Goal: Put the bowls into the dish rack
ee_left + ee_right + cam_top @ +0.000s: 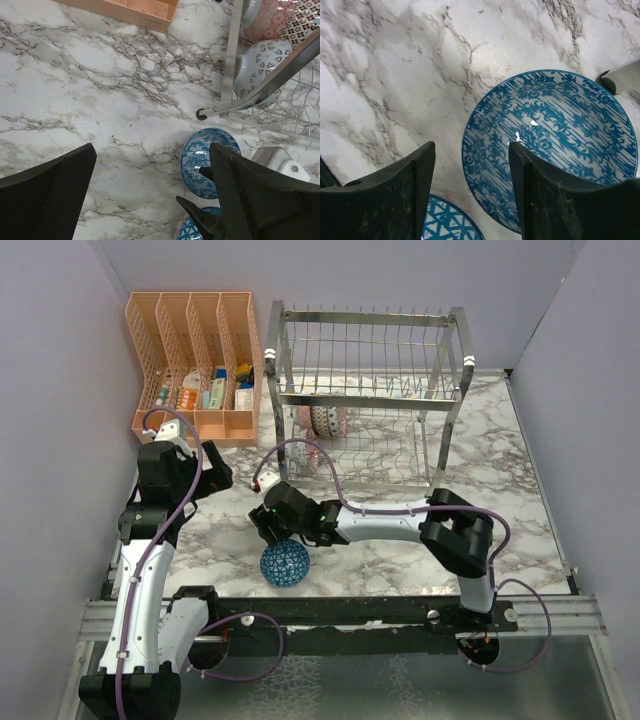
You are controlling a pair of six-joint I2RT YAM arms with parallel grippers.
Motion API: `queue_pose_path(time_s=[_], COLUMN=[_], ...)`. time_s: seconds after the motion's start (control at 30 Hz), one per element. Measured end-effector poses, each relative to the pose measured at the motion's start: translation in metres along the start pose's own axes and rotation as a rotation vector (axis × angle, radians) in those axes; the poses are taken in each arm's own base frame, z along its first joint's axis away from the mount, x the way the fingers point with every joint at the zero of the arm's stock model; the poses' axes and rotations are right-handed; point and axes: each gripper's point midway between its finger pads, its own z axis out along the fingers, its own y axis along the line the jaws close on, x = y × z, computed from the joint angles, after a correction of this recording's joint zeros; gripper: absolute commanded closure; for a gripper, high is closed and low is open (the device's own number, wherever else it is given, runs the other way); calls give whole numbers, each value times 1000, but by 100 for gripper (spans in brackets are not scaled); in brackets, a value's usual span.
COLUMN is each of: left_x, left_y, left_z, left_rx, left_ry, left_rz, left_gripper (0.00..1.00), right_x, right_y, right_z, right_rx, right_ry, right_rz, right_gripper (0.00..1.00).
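Note:
The metal dish rack (pixel 365 390) stands at the back centre. Three bowls stand in its lower tier at the left (pixel 322 422); the left wrist view shows them as pink-red (pixel 270 20), dark-and-white (pixel 262 62) and brown-beige (pixel 306 22). A blue floral bowl (pixel 555 140) lies on the table, hidden under the right arm in the top view. My right gripper (pixel 472 192) is open, and its jaws straddle this bowl's left rim. A blue lattice bowl (pixel 285 563) lies just in front. My left gripper (pixel 215 478) is open and empty to the left.
An orange mesh file organizer (pixel 195 360) with small packets stands at the back left, beside the rack. Purple walls close the sides and back. The rack's front leg (pixel 232 60) and foot (pixel 620 80) stand close to the floral bowl (pixel 200 160).

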Motion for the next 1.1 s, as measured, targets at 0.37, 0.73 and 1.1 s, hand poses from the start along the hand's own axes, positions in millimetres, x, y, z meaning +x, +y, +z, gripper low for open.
queue_pose_path(time_s=[0.37, 0.73, 1.1], left_x=[-1, -1, -1], left_y=[1, 2, 2], left_z=[-1, -1, -1], left_rx=[-8, -7, -7], left_ry=[-10, -13, -15], left_rz=[1, 1, 1], left_gripper=[1, 1, 1], right_x=[6, 16, 2], right_y=[-14, -23, -21], right_z=[16, 24, 6], right_rx=[82, 131, 160], right_ry=[40, 76, 37], right_rz=[-68, -92, -109], right_gripper=[57, 83, 99])
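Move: The right hand hovers open at the near-left rim of the far blue bowl, whose middle is about 5 cm ahead, 3 cm to the right and 4 cm below. The near blue bowl lies some 6 cm back and 3 cm right; the rack's front-left foot stands about 13 cm ahead and 2 cm right. From the left hand, the far blue bowl is roughly 2 cm back, 15 cm right and 20 cm below. Down about 3 cm and forward 2 to 3 cm the right hand eases, one finger inside and one outside the far blue bowl's near-left rim, its left side dipping some 10 degrees. The fingers shut and pinch the bowl's wall, then the hand comes up about 2 cm and draws slightly back. ##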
